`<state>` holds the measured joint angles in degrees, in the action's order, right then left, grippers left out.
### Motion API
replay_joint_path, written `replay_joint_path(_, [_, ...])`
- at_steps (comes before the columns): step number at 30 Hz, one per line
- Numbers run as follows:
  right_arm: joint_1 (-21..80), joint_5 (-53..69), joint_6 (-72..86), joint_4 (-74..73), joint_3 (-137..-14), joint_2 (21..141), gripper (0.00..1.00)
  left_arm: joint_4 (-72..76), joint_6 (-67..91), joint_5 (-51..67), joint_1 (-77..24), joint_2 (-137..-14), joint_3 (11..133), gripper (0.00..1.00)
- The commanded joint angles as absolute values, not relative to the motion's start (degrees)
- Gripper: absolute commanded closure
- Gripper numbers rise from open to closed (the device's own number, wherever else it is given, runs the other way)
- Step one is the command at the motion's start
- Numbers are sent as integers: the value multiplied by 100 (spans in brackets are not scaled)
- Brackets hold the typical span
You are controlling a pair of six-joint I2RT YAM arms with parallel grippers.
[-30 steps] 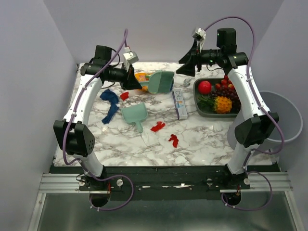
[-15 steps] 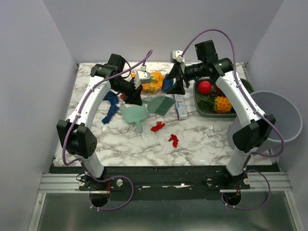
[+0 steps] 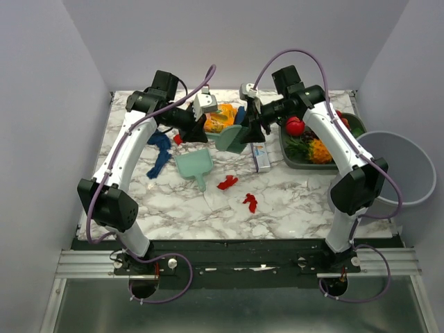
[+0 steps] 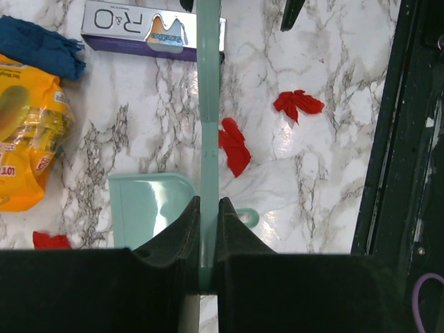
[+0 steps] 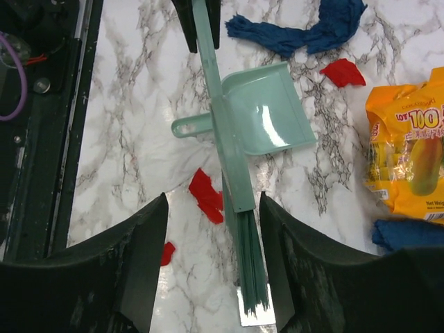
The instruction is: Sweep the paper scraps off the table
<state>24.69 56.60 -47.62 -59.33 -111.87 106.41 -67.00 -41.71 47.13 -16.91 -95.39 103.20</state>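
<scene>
My left gripper (image 4: 208,208) is shut on the handle of a mint-green brush (image 4: 208,125), held edge-on above the table (image 3: 298,201). My right gripper (image 5: 214,208) is open, its fingers on either side of the brush's bristle end (image 5: 251,270) without touching it. In the top view the brush (image 3: 234,139) hangs between both grippers. Red paper scraps (image 3: 227,182) (image 3: 250,202) lie in front of the matching dustpan (image 3: 193,165); another red scrap (image 3: 179,138) and a dark blue paper strip (image 3: 161,149) lie left of it.
An orange snack bag (image 3: 220,118) and a blue piece (image 5: 409,232) lie at the back. A white box (image 3: 259,156) lies right of the brush. A dark tray (image 3: 291,164) holds fruit at the right. A grey bin (image 3: 409,170) stands off the table's right edge.
Both arms came in toward the middle of the table. The left gripper carried the brush forward from the back. The right gripper came forward from the back and a little left and now straddles the bristles.
</scene>
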Motion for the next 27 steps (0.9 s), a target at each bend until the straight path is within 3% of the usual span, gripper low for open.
replay_joint_path(1, [2514, 5818, -4623, -5889, -11171, 10758, 39, -6495, -4061, 4975, -1705, -9413, 10582, 100])
replay_joint_path(5, [2619, 5731, -4247, -5564, -11153, 10854, 43, -6416, -4043, 5036, -1705, -9422, 10582, 99])
replay_joint_path(9, [2707, 5827, -3903, -5379, -11372, 11047, 55, -6346, -3938, 5124, -1705, -9466, 10670, 99])
replay_joint_path(12, [2698, 5897, -3885, -5475, -11496, 11153, 69, -6311, -3867, 5194, -1705, -9475, 10723, 99])
replay_joint_path(13, [2698, 5915, -3885, -5493, -11487, 11145, 79, -6284, -3832, 5229, -1705, -9483, 10731, 98])
replay_joint_path(16, [2690, 6011, -3850, -5406, -11409, 11118, 100, -6118, -3587, 5343, -1705, -9448, 10679, 75])
replay_joint_path(17, [2689, 6038, -3780, -5362, -11347, 11101, 99, -6021, -3534, 5379, -1705, -9431, 10600, 65])
replay_joint_path(20, [2655, 6117, -3640, -5291, -11294, 11109, 100, -5697, -3121, 5677, -1670, -9343, 10364, 58])
replay_joint_path(24, [2497, 6266, -3288, -5089, -11180, 11153, 100, -5134, -2340, 6187, -1538, -9281, 10003, 59])
replay_joint_path(27, [2470, 6381, -3085, -4975, -11083, 11171, 100, -4913, -2031, 6442, -1494, -9281, 9739, 66])
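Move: The brush head, still carried by its handle in the left hand, hangs between the open right fingers, some 3 cm left of the right hand's grip point and slightly lower; from the left hand it is about 9 cm right. Some 25 cm below the right hand lie the dustpan, 18 cm left and 2 ahead, and two red scraps: one 5 cm left and 3 back, the other 3 cm right and 12 back. The right fingers shut on the base of the brush head after sliding about 2.5 cm left along it and sinking a little; they then keep their grip while the wrist rolls some 10 degrees. Only then do the left fingers open around the handle, letting go as that hand rises about 3 cm, drifts right and tips its fingers up toward level. ##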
